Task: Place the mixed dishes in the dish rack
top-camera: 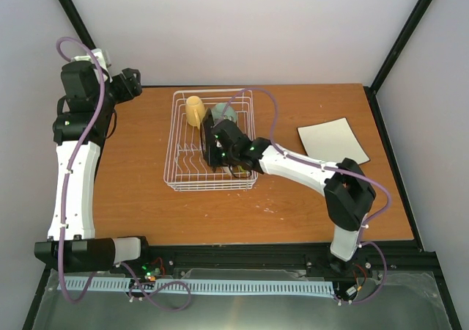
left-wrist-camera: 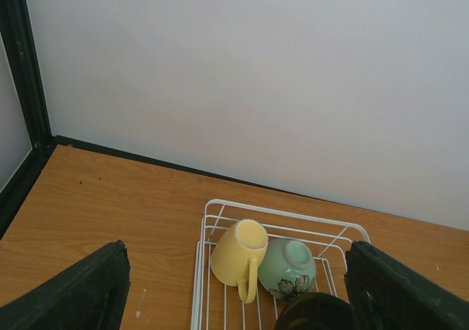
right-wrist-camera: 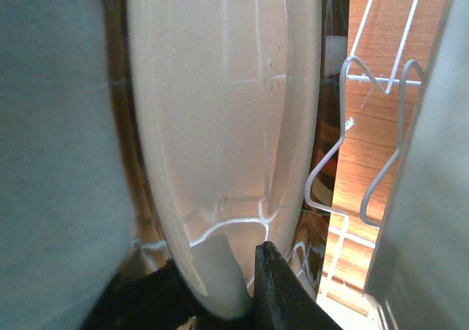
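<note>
The white wire dish rack (top-camera: 176, 172) stands mid-table. A yellow cup (top-camera: 195, 110) and a pale mint bowl (top-camera: 225, 113) lie at its far end, side by side, also seen as cup (left-wrist-camera: 238, 260) and bowl (left-wrist-camera: 287, 269) inside the rack (left-wrist-camera: 220, 205). My right gripper (top-camera: 216, 143) reaches into the rack and is shut on a dark-rimmed cream plate (right-wrist-camera: 220, 110) held on edge; its fingers (right-wrist-camera: 275, 286) pinch the lower rim beside the rack's prongs (right-wrist-camera: 330, 169). A square white mat (top-camera: 332, 141) lies on the table at the right. My left gripper (top-camera: 132, 84) hovers open and empty at the far left.
Black frame posts (top-camera: 403, 37) and white walls close in the table at the back and both sides. The right arm's white link (top-camera: 293, 165) stretches across the table from its base to the rack.
</note>
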Robot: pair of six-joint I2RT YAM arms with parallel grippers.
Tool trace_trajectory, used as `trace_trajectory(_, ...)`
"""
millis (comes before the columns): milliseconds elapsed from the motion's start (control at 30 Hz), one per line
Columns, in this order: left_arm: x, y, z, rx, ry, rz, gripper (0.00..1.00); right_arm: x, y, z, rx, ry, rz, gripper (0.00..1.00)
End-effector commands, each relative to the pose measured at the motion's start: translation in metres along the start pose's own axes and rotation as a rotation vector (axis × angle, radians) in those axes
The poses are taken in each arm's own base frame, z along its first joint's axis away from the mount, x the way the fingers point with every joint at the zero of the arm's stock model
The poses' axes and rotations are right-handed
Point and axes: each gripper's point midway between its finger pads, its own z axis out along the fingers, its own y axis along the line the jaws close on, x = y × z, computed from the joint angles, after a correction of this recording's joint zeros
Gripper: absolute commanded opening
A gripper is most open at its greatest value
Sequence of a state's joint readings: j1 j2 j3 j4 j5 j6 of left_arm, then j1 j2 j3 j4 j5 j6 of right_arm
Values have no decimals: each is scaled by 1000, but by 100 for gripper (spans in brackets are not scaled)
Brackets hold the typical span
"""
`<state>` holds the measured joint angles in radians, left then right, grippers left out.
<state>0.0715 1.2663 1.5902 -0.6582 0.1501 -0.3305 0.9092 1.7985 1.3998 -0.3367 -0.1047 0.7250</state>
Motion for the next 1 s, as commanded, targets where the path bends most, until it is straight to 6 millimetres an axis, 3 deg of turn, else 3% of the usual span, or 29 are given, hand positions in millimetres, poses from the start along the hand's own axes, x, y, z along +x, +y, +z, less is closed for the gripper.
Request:
trace_trajectory(0,-12,-2,-10,8,-47,26,81,-24,41,-7,-112,-52,-75,3)
trace_trajectory(133,-13,-3,-11,8,-51,26,81,-22,41,-5,-93,-26,-97,6)
trace_trajectory(367,-12,-3,-9,9,-48,26,81,-21,41,-8,-98,-31,-99,34)
trace_trajectory(700,-14,-2,-11,1,-53,28,81,-23,45,-14,-124,-55,-109,45)
trace_trajectory(967,-19,1,-15,-21,-74,26,82,-33,41,-41,-91,-129,-136,56)
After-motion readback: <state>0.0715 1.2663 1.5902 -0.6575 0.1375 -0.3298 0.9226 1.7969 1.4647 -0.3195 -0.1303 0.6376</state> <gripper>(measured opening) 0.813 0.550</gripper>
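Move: The right hand holds the dark-rimmed plate on edge by its near upper rim; the plate's middle lies about 6 cm ahead of it and 5 cm lower, and its rack slot some 5 cm ahead and 11 cm below. From this hand the yellow mug is about 17 cm ahead and 5 cm left, the teal bowl 16 cm ahead and 3 cm right. From the left hand, the plate is roughly 20 cm right, 3 cm back and 29 cm below. Ease the right hand down just under 1 cm to settle the dark-rimmed plate into its rack slot, then open the fingers to a bit over half and let go of the rim. While they open, shift about 2 cm left and rise roughly 4 cm from the low point, up over the rack, with the wrist turning only some 5 degrees. ##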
